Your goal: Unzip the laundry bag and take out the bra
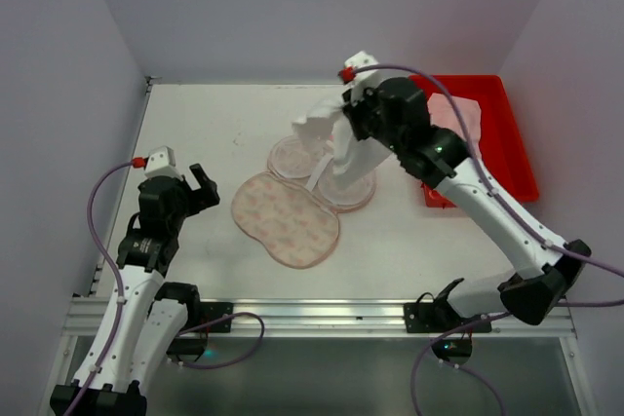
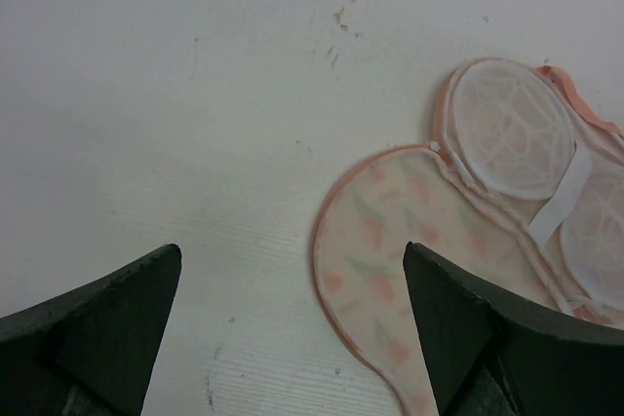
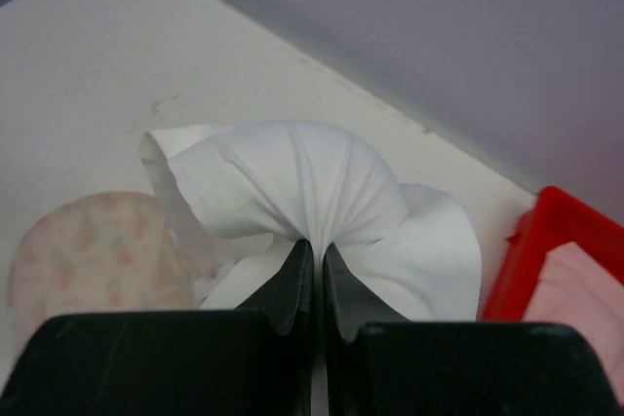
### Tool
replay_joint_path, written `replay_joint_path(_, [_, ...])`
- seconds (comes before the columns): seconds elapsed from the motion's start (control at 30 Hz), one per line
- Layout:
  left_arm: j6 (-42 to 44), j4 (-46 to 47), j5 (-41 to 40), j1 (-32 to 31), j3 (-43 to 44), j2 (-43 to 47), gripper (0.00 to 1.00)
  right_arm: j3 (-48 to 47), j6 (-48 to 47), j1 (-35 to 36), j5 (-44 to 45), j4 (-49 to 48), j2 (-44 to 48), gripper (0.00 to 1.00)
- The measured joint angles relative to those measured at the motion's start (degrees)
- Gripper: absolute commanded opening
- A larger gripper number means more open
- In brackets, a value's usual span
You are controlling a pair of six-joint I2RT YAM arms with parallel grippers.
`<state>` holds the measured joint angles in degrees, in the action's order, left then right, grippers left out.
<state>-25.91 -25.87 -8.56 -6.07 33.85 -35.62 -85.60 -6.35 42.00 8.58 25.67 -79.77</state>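
The laundry bag (image 1: 285, 216) lies unzipped in the middle of the table. Its floral flap is folded toward me, and the mesh-lined lobes (image 1: 292, 155) face up behind it. My right gripper (image 1: 343, 124) is shut on the white bra (image 1: 317, 130), holding it bunched above the bag's far lobes. The right wrist view shows the bra (image 3: 292, 177) pinched between the right gripper (image 3: 313, 248) fingertips, with the laundry bag (image 3: 88, 241) below left. My left gripper (image 1: 200, 187) stands open left of the bag with nothing in it. In its wrist view the left gripper (image 2: 292, 252) hovers over the laundry bag's (image 2: 390, 231) edge.
A red tray (image 1: 517, 143) sits at the back right with a pale pink cloth (image 1: 458, 116) in it. It shows again in the right wrist view, red tray (image 3: 531, 241). White walls close in the table at the back and both sides.
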Motion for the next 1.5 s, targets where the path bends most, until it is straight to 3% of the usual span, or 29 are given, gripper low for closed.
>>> replay_joint_path(0.23, [0.02, 0.00, 0.00, 0.02, 0.00, -0.37, 1.00, -3.80, -6.82, -18.47, 3.65, -6.51, 5.16, 0.00])
replay_joint_path(0.4, [0.02, 0.00, 0.00, 0.04, 0.00, -0.37, 1.00, -3.26, -9.79, -29.35, 6.64, -11.74, 0.72, 0.00])
replay_joint_path(0.5, [0.02, 0.00, 0.02, 0.04, 0.00, -0.48, 1.00, 1.73, -10.12, -34.10, 9.79, -17.29, -2.27, 0.00])
replay_joint_path(0.73, [0.02, 0.00, 0.13, 0.04, 0.00, -0.44, 1.00, 17.90, -8.00, -41.66, 12.13, -28.11, -7.48, 0.00])
replay_joint_path(0.97, [0.02, 0.00, 0.31, 0.04, 0.00, 0.50, 1.00, 21.92, -6.03, -41.99, 9.77, -31.50, -11.89, 0.00])
replay_joint_path(1.1, [0.02, 0.00, 0.46, 0.04, 0.00, 0.90, 1.00, 20.85, -3.13, -42.18, 10.12, -30.82, -13.73, 0.47])
replay_joint_path(1.3, [0.02, 0.02, 0.87, 0.04, 0.00, 1.25, 1.00, 8.98, 5.99, -43.34, 10.54, -16.37, -18.36, 0.62])
replay_joint_path(1.4, [0.04, 0.04, 1.29, 0.04, 0.00, 1.03, 1.00, 5.35, 11.43, -42.97, 5.97, -11.08, -16.17, 0.75])
replay_joint_path(1.5, [0.07, 0.09, 2.01, 0.04, 0.00, 0.28, 1.00, 5.42, 14.43, -40.48, -1.90, -7.69, -11.91, 0.82])
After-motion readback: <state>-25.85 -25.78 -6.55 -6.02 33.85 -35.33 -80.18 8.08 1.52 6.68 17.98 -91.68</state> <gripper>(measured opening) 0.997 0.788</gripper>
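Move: The right hand already holds the white cloth high up; the red tray's middle lies about 12 cm ahead, 36 cm to its right and 30 cm below. The pink cloth rests in the tray, about 2 cm left of its middle, while the opened laundry bag lies some 3 cm back, 6 cm left and 32 cm below the hand. From the left hand the tray is roughly 20 cm ahead, 70 cm right and 15 cm down. Right hand sweeps the white cloth some 33 cm right and forward, lowers, opens over the tray, then lifts leftward. ##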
